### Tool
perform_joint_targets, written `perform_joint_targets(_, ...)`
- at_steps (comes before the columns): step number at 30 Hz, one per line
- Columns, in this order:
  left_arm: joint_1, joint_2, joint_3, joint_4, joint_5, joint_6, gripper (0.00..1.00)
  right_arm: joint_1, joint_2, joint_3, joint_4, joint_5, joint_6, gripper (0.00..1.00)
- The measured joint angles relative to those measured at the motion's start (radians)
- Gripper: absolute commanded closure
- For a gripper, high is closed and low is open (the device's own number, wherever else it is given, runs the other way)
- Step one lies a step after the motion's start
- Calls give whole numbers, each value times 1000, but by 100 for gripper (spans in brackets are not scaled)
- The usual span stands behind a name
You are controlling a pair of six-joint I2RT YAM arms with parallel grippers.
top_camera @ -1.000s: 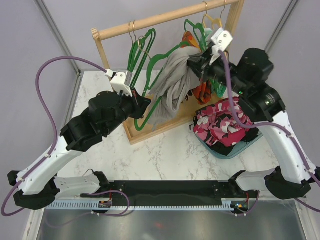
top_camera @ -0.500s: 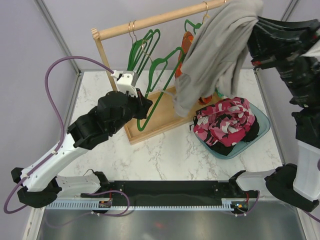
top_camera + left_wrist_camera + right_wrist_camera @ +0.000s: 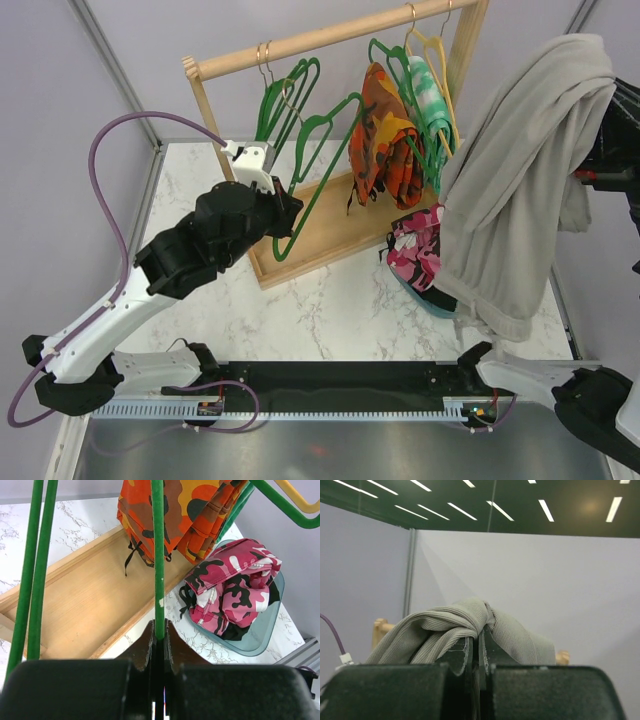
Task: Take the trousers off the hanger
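Observation:
My left gripper (image 3: 284,214) is shut on the lower bar of an empty green hanger (image 3: 322,165), which it holds up in front of the wooden rack, its hook off the rail; in the left wrist view the hanger (image 3: 159,570) runs straight up from the gripper (image 3: 159,631). High at the right, my right gripper (image 3: 476,642) is shut on the grey trousers (image 3: 440,625). The grey trousers (image 3: 520,180) hang free of the rack, draped down over the tray's right side. Pink camouflage trousers (image 3: 418,250) lie in the teal tray (image 3: 272,625) on top of something black.
Orange-patterned trousers (image 3: 385,135) and green-white ones (image 3: 430,95) still hang on the wooden rail (image 3: 300,45). Two more empty green hangers (image 3: 275,95) hang at the rail's left. The rack's wooden base (image 3: 85,605) lies on the marble table (image 3: 330,300).
The right arm has swung the grey trousers up off the hanger and away to the right, over the tray. The left gripper has kept its hold on the green hanger.

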Motion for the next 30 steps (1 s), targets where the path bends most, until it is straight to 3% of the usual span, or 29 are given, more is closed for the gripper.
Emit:
perform_joint_targets(11,0,-6,5,-1,0,9,98,-98,-212,-295,-40,213,-64,100)
perform_joint_targets(20,0,-19,6,-6,0,10,98,-170,-399,-636,-19,411,-63,100)
perform_joint_targets(30,0,-27,12,-8,1,10,98,-179,-443,-906,-27,544,-26,100)
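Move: The right hand holds the grey trousers high up. The tub with the pink camouflage trousers lies about 11 cm ahead of it, 15 cm to its right and some 67 cm below. The hanging orange trousers are roughly 30 cm ahead, 8 cm left and 43 cm below; the mint trousers about 35 cm ahead, 2 cm right, at the same height. From the left hand, the tub is about 3 cm ahead, 45 cm right and 33 cm below. Still pinching the bunched grey trousers, the right hand swings them down towards the tub, dropping about 25 cm: first down and to the right by some 10 cm, then down and forward by about 8 cm. On the way its wrist turns clockwise and the upward-pointing fingers tip down. The left fingers keep their grip on the green hanger, easing up by just a centimetre or so. ##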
